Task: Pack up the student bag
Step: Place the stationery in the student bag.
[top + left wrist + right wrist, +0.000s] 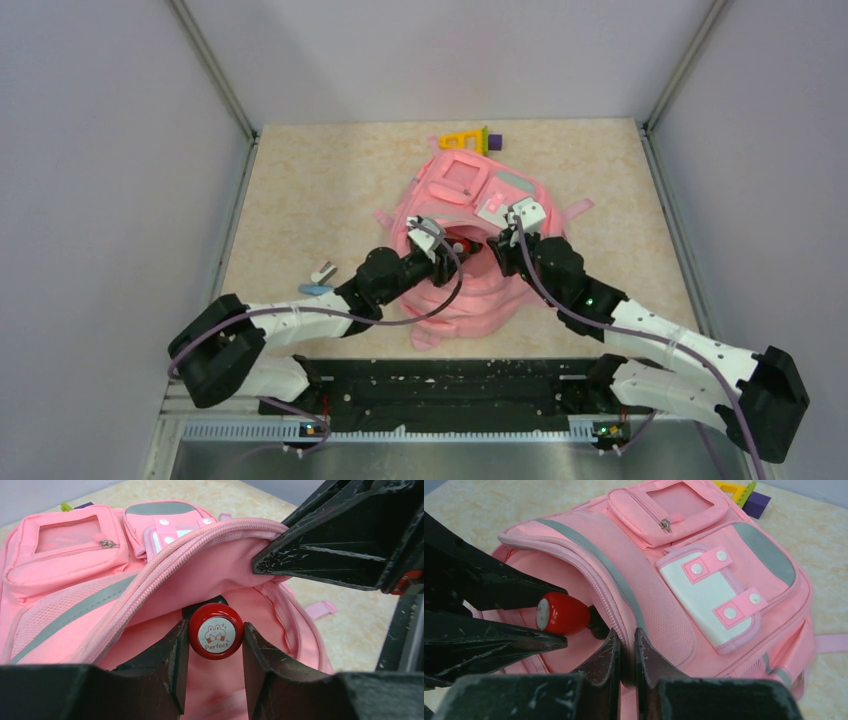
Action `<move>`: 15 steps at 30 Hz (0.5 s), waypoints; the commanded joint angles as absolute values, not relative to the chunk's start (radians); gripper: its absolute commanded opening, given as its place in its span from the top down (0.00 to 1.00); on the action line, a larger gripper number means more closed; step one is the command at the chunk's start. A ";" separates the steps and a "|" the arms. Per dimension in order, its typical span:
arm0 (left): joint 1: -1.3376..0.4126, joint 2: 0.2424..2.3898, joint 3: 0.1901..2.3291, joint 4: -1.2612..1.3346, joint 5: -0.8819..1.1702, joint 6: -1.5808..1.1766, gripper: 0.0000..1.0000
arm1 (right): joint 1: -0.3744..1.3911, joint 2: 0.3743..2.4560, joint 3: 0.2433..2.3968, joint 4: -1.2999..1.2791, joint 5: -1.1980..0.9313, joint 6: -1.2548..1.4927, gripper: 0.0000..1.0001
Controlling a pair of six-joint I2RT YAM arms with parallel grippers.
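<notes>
The student bag [462, 182] is a pink backpack lying in the middle of the table, front pockets up, with its main opening towards the arms. My left gripper [215, 628] is shut on a red round stamp [216, 631] with a white "Perfect" label. The stamp sits just inside the bag's [65, 555] open mouth, seen also as the red stamp [561, 612] between the left fingers [499, 590]. My right gripper [626, 636] is shut on the zippered rim of the bag [684, 540] and holds the flap up. From above, the left gripper [450, 243] and right gripper [498, 246] meet at the opening.
A yellow, green and purple toy piece [470, 141] lies at the back of the table behind the bag. A small blue item [316, 290] and a white one [324, 270] lie on the left near my left arm. Grey walls close in the table's sides.
</notes>
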State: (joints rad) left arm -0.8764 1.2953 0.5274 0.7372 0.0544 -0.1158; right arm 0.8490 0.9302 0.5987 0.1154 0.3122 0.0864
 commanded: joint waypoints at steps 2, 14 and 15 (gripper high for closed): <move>-0.911 1.432 0.540 0.888 -0.078 -0.034 0.92 | 0.854 0.897 0.690 0.233 0.288 0.146 1.00; -0.916 1.615 0.556 1.097 -0.137 -0.064 0.68 | 0.855 0.893 0.693 0.218 0.294 0.141 1.00; -0.916 1.607 0.552 1.096 -0.142 -0.065 0.63 | 0.855 0.893 0.694 0.217 0.295 0.140 1.00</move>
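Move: The left hand holds the red stamp just inside the open student bag's mouth; the spot in the bag that it is bound for lies some 8 cm below, about 3 cm ahead and 3 cm to the right. From that hand the raised bag rim is roughly 6 cm right and 1 cm ahead, slightly above, and the white pouch about 8 cm ahead, 7 cm right and a little lower. The right hand, gripping that rim, has the spot about 4 cm to its left, 2 cm ahead and 9 cm below. Still pinching the red stamp, the left hand sinks about 4.5 cm into the bag's mouth while reaching some 3 cm forward and 2 cm to the right, passing in below the raised rim with a slight counter-clockwise turn of about 5 degrees, and eases to a stop at the bottom with its fingers unopened. The right hand stays in place, keeping its closed fingers on the rim so that the mouth stays open. ##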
